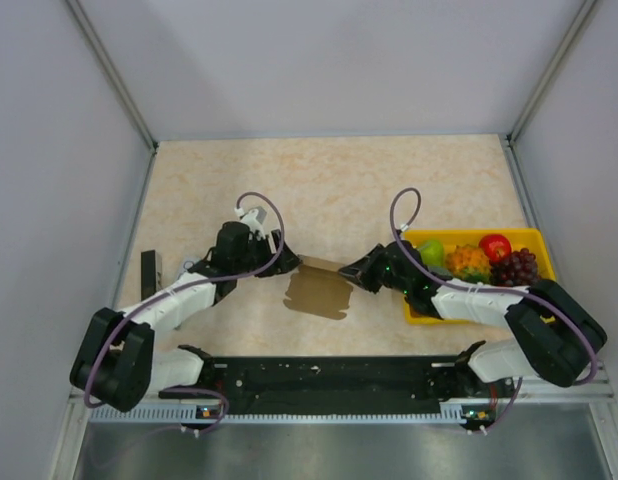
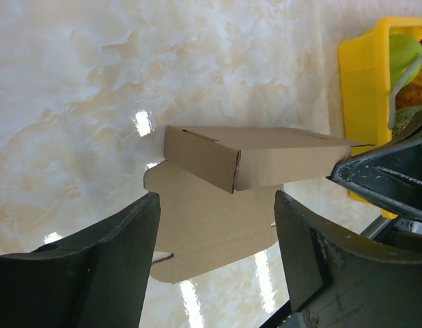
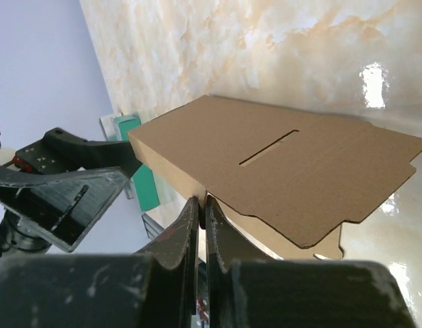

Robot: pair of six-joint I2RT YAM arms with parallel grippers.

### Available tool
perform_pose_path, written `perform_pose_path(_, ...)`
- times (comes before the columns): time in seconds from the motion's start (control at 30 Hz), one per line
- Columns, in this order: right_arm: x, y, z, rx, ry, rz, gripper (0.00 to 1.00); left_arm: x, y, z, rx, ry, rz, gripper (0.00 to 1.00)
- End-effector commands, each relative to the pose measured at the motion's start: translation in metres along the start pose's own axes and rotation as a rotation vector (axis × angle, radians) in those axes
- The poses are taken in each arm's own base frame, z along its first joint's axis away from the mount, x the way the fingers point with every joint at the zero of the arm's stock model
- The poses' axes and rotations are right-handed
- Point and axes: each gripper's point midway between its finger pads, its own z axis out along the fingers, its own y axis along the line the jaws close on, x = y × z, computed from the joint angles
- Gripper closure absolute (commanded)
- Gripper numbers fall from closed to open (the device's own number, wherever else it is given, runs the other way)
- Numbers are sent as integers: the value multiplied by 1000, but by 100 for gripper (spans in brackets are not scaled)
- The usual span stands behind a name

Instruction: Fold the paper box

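Note:
The paper box (image 1: 319, 290) is brown cardboard, lying mid-table between the two arms. Its top panel with a slot (image 3: 286, 164) is raised, and a flat flap (image 2: 211, 232) rests on the table under it. My right gripper (image 3: 201, 199) is shut, its tips pinching the box's near edge at a corner; it also shows at the box's right end (image 2: 382, 178). My left gripper (image 2: 216, 205) stands open, fingers (image 2: 129, 239) wide on either side of the lower flap without touching it, just left of the box (image 1: 281, 250).
A yellow tray (image 1: 534, 238) with fruit stands at the right, close behind the right arm. A teal-and-white packet (image 3: 139, 171) and a small black block (image 1: 148, 272) lie at the left. Walls close in the table on three sides.

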Motion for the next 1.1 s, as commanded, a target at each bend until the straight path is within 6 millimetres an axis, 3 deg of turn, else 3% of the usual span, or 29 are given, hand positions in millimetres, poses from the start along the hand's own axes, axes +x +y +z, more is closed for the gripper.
perform_pose_path(0.0, 4, 13, 8, -52, 77, -64, 100, 0, -7, 7, 66, 72, 90, 27)
perform_pose_path(0.1, 6, 14, 12, -74, 110, -63, 100, 0, -15, 12, 113, 112, 112, 26)
perform_pose_path(0.3, 8, 11, 20, -73, 152, -84, 100, -7, -7, 17, 87, 86, 98, 33)
perform_pose_path(0.4, 6, 11, 22, -74, 159, -102, 100, -11, -4, 15, 75, 74, 94, 25)
perform_pose_path(0.53, 2, 12, 24, -83, 166, -120, 98, -16, -1, 13, 76, 64, 82, 24)
perform_pose_path(0.6, 2, 13, 25, -89, 173, -139, 94, -17, -2, 14, 89, 67, 76, 25)
perform_pose_path(0.73, -2, 15, 26, -84, 173, -178, 86, -14, -4, 19, 129, 95, 57, 44)
perform_pose_path(0.8, -3, 17, 25, -89, 175, -211, 74, -14, -3, 21, 134, 94, 52, 52)
perform_pose_path(1.07, -14, 20, 3, -23, 155, -398, 45, -15, 1, 25, 127, 97, 49, 64)
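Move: My left hand stands open just short of the paper box's left corner, which lies about 2 cm ahead, 3 cm right and 2 cm below it. My right hand already pinches the right corner; from it the left corner is roughly 3 cm ahead and 8 cm left, about level. The unfolded panel lies some 7 cm back, 4 cm right and 4 cm below my left hand. The fruit basket's middle is about 27 cm right of my right hand, about level fore and aft and 3 cm lower. Keeping my right pinch, I swing the box about 2 cm left and 1 cm forward, turning counter-clockwise, to bring its left corner to my left fingers. The left hand first sinks nearly 2 cm with a slight clockwise turn, then eases 2 cm forward and closes astride that corner, fingertips on its two walls. Late on, my right fingers open and let go of the right corner, still turning, some 15 degrees in all. ##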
